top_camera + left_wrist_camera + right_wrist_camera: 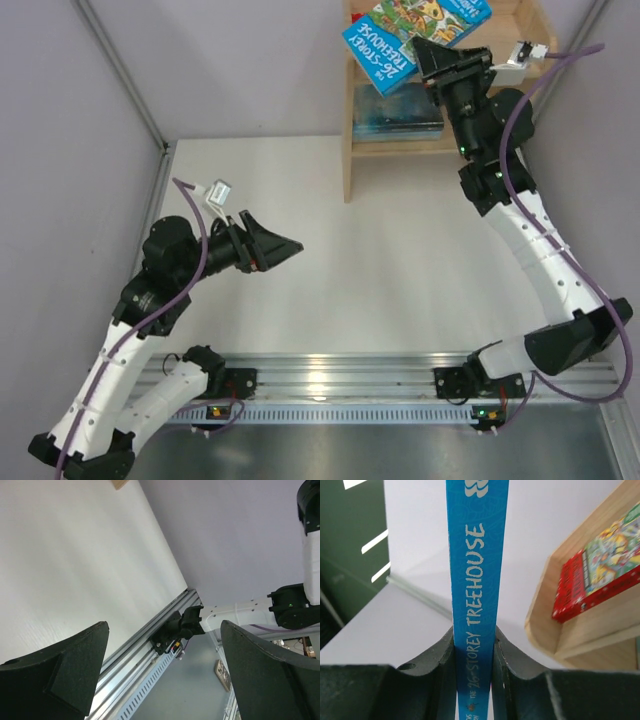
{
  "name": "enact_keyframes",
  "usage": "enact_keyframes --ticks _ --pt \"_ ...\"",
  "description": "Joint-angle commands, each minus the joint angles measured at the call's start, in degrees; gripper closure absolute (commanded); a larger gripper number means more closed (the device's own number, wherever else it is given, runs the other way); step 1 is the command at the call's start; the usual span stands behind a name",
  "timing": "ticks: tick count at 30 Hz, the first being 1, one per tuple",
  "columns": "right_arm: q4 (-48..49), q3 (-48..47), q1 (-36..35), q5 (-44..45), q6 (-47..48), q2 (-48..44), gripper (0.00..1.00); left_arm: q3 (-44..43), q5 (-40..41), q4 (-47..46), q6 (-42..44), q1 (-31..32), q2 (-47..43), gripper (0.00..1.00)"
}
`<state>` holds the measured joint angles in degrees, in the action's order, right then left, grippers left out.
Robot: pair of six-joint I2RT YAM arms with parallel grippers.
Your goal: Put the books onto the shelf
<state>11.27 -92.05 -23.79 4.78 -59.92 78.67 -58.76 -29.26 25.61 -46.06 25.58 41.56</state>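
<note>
My right gripper is shut on a bright blue book and holds it in the air at the light wooden shelf's upper tier. In the right wrist view the blue spine stands upright, pinched between both fingers of the gripper. A red book lies flat on a tier of the shelf to the right. Dark teal and pale books are stacked on the lower tier. My left gripper hovers open over the bare table, nothing between its fingers.
The white table ends at a metal rail in front, where both arm bases sit. Grey walls close in the left and back. The right arm's base shows in the left wrist view.
</note>
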Motion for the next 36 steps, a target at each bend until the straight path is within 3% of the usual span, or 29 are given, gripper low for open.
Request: enact_keyframes --ticks 1,7,16,20,24,32,36 --pt "12.1 -5.7 0.0 14.9 -1.3 2.5 1.00 1.9 1.2 0.1 1.0 0.0 -1.0 0.01" --pt "17.8 -9.8 -0.4 21.5 1.0 9.6 1.00 2.3 0.3 0.8 3.3 0.0 -0.3 0.01" --pt "13.9 -14.8 -1.4 29.9 -2.1 17.0 1.00 5.1 -0.3 -0.5 4.5 0.0 -0.3 0.01" --pt "10.0 -22.2 -2.9 31.5 -3.0 22.1 1.00 4.6 -0.3 -0.4 5.7 0.0 1.2 0.01" --pt "3.3 -29.4 -4.8 33.5 -3.7 26.7 0.92 4.4 0.5 0.8 6.5 -0.1 1.9 0.01" --pt "-4.7 -30.6 -6.3 37.3 -8.5 28.3 0.81 5.9 0.8 0.3 5.8 -0.1 0.0 0.02" --pt "-5.5 -29.3 -7.3 40.7 -9.4 27.7 0.80 5.8 0.6 0.3 6.1 -0.1 0.5 0.01"
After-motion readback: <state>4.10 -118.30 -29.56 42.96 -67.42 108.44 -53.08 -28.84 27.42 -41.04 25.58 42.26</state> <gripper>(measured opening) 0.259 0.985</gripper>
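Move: The blue book is already pinched by the right gripper at the middle of its near long edge. The red book it goes to on the upper shelf has its middle about 20 cm straight ahead and 11 cm lower. The shelf's left side panel stands some 11 cm left of the red book, and the teal book stack lies about 20 cm below the red book on the lower shelf. From the left hand, the red book is roughly 41 cm ahead, 21 cm right and 10 cm up. Keep the blue book pinched and carry it with the right gripper forward about 15 cm into the upper shelf, over the red book, swinging a little right and back on the way. Turn the wrist clockwise some 30 degrees to square the book, raising its left side, then sink about 7 cm, mostly at the end, while the fingers tip down. Lower the open left gripper about 5 cm over the table. ##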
